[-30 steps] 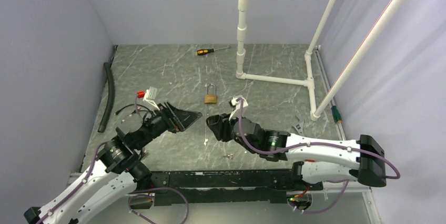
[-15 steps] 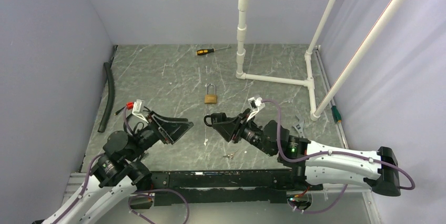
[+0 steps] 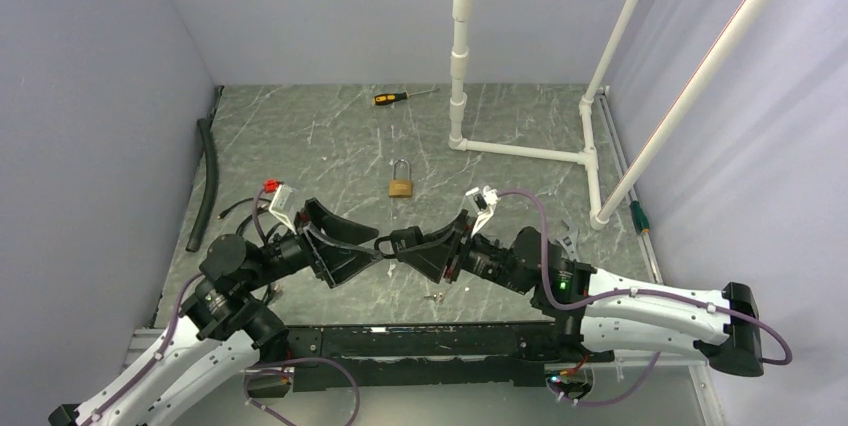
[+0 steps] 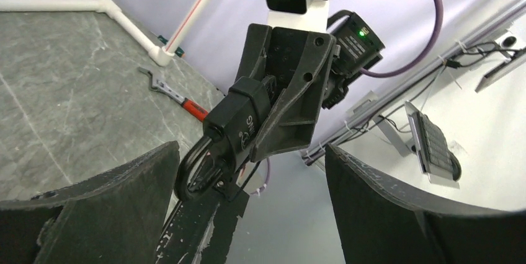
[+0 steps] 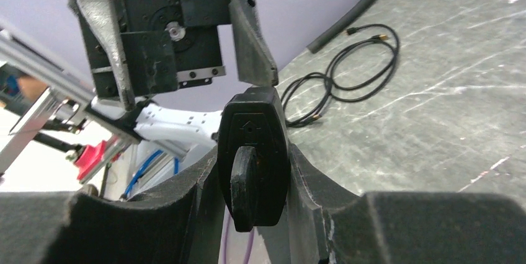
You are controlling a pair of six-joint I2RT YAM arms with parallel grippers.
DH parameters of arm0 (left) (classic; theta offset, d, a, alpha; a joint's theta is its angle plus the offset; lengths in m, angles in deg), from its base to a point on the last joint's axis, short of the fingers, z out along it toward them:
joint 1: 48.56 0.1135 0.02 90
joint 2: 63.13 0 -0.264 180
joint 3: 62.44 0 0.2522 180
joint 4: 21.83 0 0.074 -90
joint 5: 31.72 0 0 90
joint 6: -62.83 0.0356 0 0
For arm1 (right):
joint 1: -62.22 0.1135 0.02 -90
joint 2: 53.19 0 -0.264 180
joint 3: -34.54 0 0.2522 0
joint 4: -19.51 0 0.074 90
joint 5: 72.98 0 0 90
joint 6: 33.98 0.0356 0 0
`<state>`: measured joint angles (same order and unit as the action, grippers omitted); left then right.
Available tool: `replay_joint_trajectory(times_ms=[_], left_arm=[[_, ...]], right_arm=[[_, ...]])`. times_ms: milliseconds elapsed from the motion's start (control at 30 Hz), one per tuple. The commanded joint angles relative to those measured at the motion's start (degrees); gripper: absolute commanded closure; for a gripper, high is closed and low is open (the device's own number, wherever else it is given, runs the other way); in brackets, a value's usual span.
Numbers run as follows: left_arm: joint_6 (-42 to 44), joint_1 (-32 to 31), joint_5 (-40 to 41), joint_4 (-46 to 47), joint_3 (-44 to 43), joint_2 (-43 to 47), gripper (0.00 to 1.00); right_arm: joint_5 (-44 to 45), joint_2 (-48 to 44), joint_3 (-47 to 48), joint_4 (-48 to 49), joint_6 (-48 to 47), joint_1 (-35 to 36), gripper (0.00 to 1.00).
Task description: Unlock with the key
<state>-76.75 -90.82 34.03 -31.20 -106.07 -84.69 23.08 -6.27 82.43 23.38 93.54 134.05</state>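
Observation:
My right gripper is shut on a black padlock, held above the table with its shackle pointing left. A black key head sticks out of the lock's near end, facing the right wrist camera. My left gripper is open and faces the right one, its two fingers spread wide on either side of the shackle end without touching it. In the left wrist view the padlock sits clamped in the right gripper, just above my wide-apart left gripper.
A brass padlock lies on the table behind the grippers. Small loose keys lie near the front edge. A screwdriver, a black hose, a black cable and a white pipe frame stand around.
The left gripper has risen a little and turned, and the right gripper has risen with the padlock. They now meet in the middle, the left fingers flanking the shackle.

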Motion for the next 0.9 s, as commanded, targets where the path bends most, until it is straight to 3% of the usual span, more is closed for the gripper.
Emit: replay_joint_trajectory(times_ms=[0, 200, 300, 500, 867], left_arm=[[2.5, -0.1, -6.0, 5.8, -2.7, -1.3, 0.09], [2.5, -0.2, -8.7, 7.2, -2.6, -0.5, 0.09], [3.0, -0.1, -9.1, 5.9, -3.0, 0.4, 0.19], [3.0, -0.2, -9.3, 5.9, -2.3, 1.9, 0.20], [3.9, -0.2, -7.9, 3.2, 0.2, 4.2, 0.32]], right_arm=[[-7.8, -2.5, 4.8, 8.6, -0.5, -0.2, 1.00], [-14.2, 0.4, 6.3, 9.7, -0.3, -0.7, 1.00], [-16.0, 1.8, 6.4, 11.0, 0.4, -0.8, 1.00], [-17.9, 3.5, 6.5, 12.4, 1.7, -1.2, 1.00], [-21.3, 4.9, 6.8, 16.2, 3.4, -1.9, 1.00]])
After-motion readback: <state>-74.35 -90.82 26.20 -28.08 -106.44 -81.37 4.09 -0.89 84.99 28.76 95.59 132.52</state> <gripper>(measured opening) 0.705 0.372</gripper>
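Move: The black padlock, already held by the right gripper with its shackle towards the left one, lies about 8 cm right and 1 cm ahead of the open left fingers, nearly level. From the right hand its middle is some 5 cm left and 2 cm ahead; the left fingertips it is carried to are about 13 cm left, straight across. Down on the table, roughly 30 cm below the left hand, the brass padlock stands about 28 cm ahead and 9 cm right, the small keys 17 cm right and 1 cm ahead. Swing the held black padlock into the left gripper's mouth: keep the right grip, draw that hand back some 4 cm and left about half as far, turning it counter-clockwise by nearly 20 degrees. Meanwhile bring the left gripper back about 3 cm and up 2 cm, tilting it slightly, and start narrowing its wide-open fingers around the shackle without shutting them. ##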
